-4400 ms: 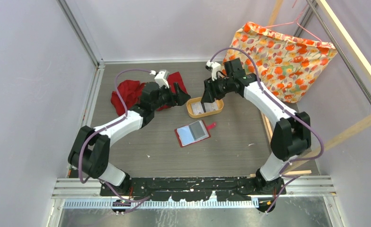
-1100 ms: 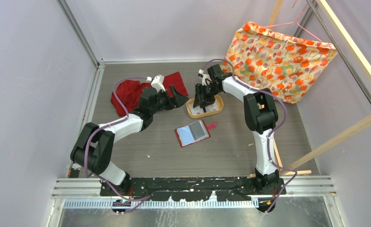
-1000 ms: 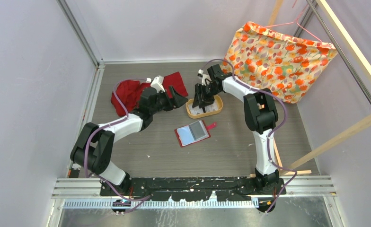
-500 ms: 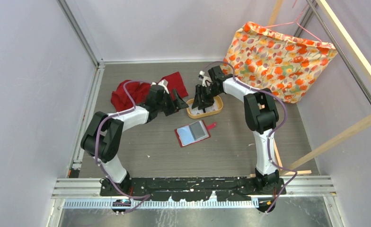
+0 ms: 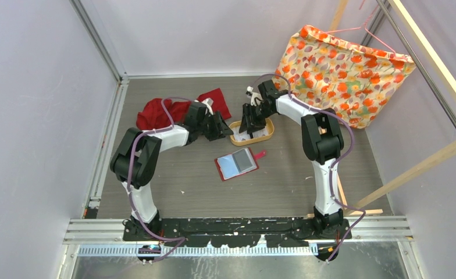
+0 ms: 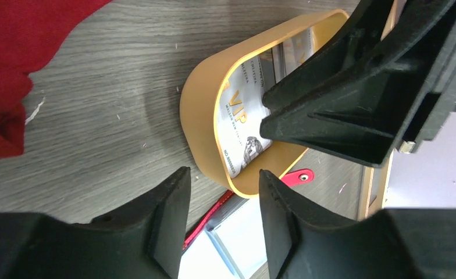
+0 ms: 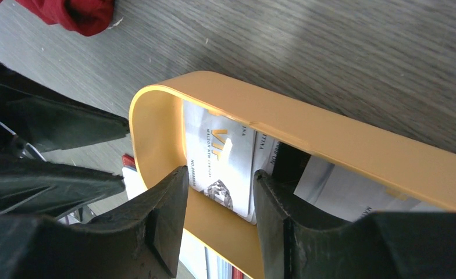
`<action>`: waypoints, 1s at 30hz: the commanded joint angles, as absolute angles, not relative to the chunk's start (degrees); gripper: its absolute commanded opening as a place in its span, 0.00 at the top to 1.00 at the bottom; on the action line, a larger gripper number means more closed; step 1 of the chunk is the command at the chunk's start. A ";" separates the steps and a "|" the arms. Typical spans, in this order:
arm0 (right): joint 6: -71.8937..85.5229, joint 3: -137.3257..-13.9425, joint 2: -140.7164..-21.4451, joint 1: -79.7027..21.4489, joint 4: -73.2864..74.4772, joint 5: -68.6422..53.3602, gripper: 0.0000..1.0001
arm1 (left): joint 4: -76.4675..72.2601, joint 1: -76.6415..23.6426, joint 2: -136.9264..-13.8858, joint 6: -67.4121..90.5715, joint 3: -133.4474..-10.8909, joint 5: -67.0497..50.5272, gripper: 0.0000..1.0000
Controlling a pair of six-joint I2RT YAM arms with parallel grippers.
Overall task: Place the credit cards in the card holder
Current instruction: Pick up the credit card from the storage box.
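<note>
Several credit cards lie in an oval tan tray (image 5: 266, 138). A pale one marked VIP (image 7: 220, 154) is on top, with others (image 7: 353, 192) beside it. My right gripper (image 7: 220, 174) reaches down into the tray, open. Its tips are on or just over the VIP card, and nothing is pinched between them. My left gripper (image 6: 223, 174) is open at the tray's left end (image 6: 196, 110), whose rounded wall sits just beyond the fingertips. The red card holder (image 5: 236, 163) lies open on the table in front of the tray, pale pockets up, with its snap tab (image 6: 298, 176) to the right.
A crumpled red cloth (image 5: 159, 110) lies behind the left arm. A floral bag (image 5: 345, 72) hangs at the back right, near a wooden frame. The two grippers are close together over the tray's left half.
The left arm has come down by the tray's end, and its jaws have narrowed. The right gripper, earlier above the tray, has stayed down inside it for the last second.
</note>
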State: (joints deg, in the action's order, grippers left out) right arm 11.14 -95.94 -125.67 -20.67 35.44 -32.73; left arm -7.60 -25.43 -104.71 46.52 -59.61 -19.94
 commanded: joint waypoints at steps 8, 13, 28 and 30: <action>12.05 -97.84 -125.07 -22.07 34.99 -38.52 0.51 | -4.35 -25.14 -109.69 43.98 -64.50 -27.33 0.76; 14.61 -97.09 -123.62 -22.06 32.71 -42.09 0.52 | -4.94 -24.96 -109.78 44.29 -64.15 -28.11 0.80; 22.34 -94.64 -121.69 -22.07 26.40 -48.79 0.53 | -8.00 -24.61 -109.16 45.09 -62.44 -29.32 0.83; 23.11 -94.28 -121.69 -22.08 25.63 -49.19 0.53 | -8.51 -24.61 -109.08 45.11 -62.32 -29.64 0.83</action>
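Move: The left hand hangs with half-open fingers over the near-left corner of the storage box, its rim about 1 cm to the right and 3 cm down; the red cloth lies some 14 cm left and 8 cm ahead, the card holder 9 cm back and 3 cm right, 7 cm lower. The right hand is in the box, the leftmost white VIP card about 2 cm to its left and 2 cm down; a black card is roughly 2 cm right, 3 cm down. Dropping about 2 cm with a slight drift right, the left hand closes its fingers on the box's left rim, pinches the wall and keeps hold. The right hand, fingers staying half open, slides about 1.5 cm left and 1 cm back, then rises nearly 3 cm while still edging left and tilting some 10 degrees, levering the VIP card up with its rear finger. ##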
